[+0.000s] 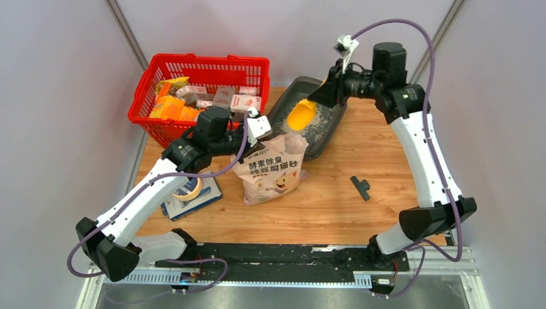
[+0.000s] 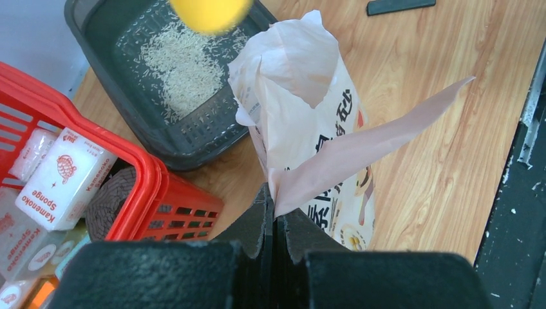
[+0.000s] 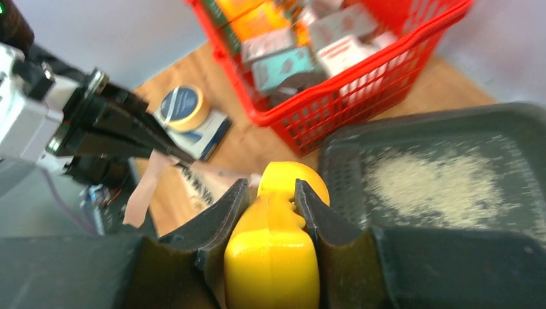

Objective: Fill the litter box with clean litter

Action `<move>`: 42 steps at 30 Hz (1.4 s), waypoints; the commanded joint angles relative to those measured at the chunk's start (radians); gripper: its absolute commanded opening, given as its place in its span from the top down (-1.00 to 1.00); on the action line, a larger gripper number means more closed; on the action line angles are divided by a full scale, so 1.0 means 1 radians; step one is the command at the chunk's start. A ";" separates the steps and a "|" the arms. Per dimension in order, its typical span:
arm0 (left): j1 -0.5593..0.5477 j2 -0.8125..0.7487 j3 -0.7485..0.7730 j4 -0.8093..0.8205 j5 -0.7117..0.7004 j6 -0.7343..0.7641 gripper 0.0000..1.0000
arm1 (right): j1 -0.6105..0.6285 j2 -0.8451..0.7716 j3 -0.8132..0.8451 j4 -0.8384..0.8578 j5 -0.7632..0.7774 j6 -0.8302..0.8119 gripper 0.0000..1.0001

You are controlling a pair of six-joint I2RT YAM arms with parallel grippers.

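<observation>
The dark grey litter box stands behind the pink-beige litter bag. A patch of pale litter lies on the tray floor. My right gripper is shut on the handle of a yellow scoop, whose bowl hangs over the tray's near-left part. My left gripper is shut on a torn flap of the bag's top edge, and the bag's mouth stands open.
A red mesh basket full of boxed goods stands left of the tray. A tape roll on a blue book lies near the left arm. A small black tool lies on the wood to the right.
</observation>
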 commanded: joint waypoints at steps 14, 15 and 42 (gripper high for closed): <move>0.003 -0.080 -0.005 0.103 0.032 -0.070 1.00 | 0.234 0.091 -0.160 -0.121 0.413 -0.013 1.00; 0.003 -0.077 -0.001 0.114 0.033 -0.098 1.00 | 0.242 0.087 -0.195 -0.098 0.524 0.083 1.00; 0.003 -0.074 0.002 0.174 0.053 -0.201 1.00 | 0.251 0.068 -0.678 0.273 0.236 0.249 1.00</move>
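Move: The right hand, already holding the yellow scoop, is above the litter bag: the bag's open mouth lies about 9 cm to its left, 5 cm back and 18 cm below. The litter box's middle is roughly 17 cm ahead, 1 cm left and 38 cm down; the black clip lies about 8 cm back, 16 cm right and 41 cm down. From the left hand, that mouth is some 9 cm right, 3 cm ahead and 4 cm lower. The scoop's bowl enters the litter bag's open mouth as the right hand sinks about 23 cm, bearing some 7 cm left and slightly back, its fingers tipping more steeply down while they keep the handle gripped. The left hand keeps the bag's paper rim pinched and rolls slightly, almost in place. ##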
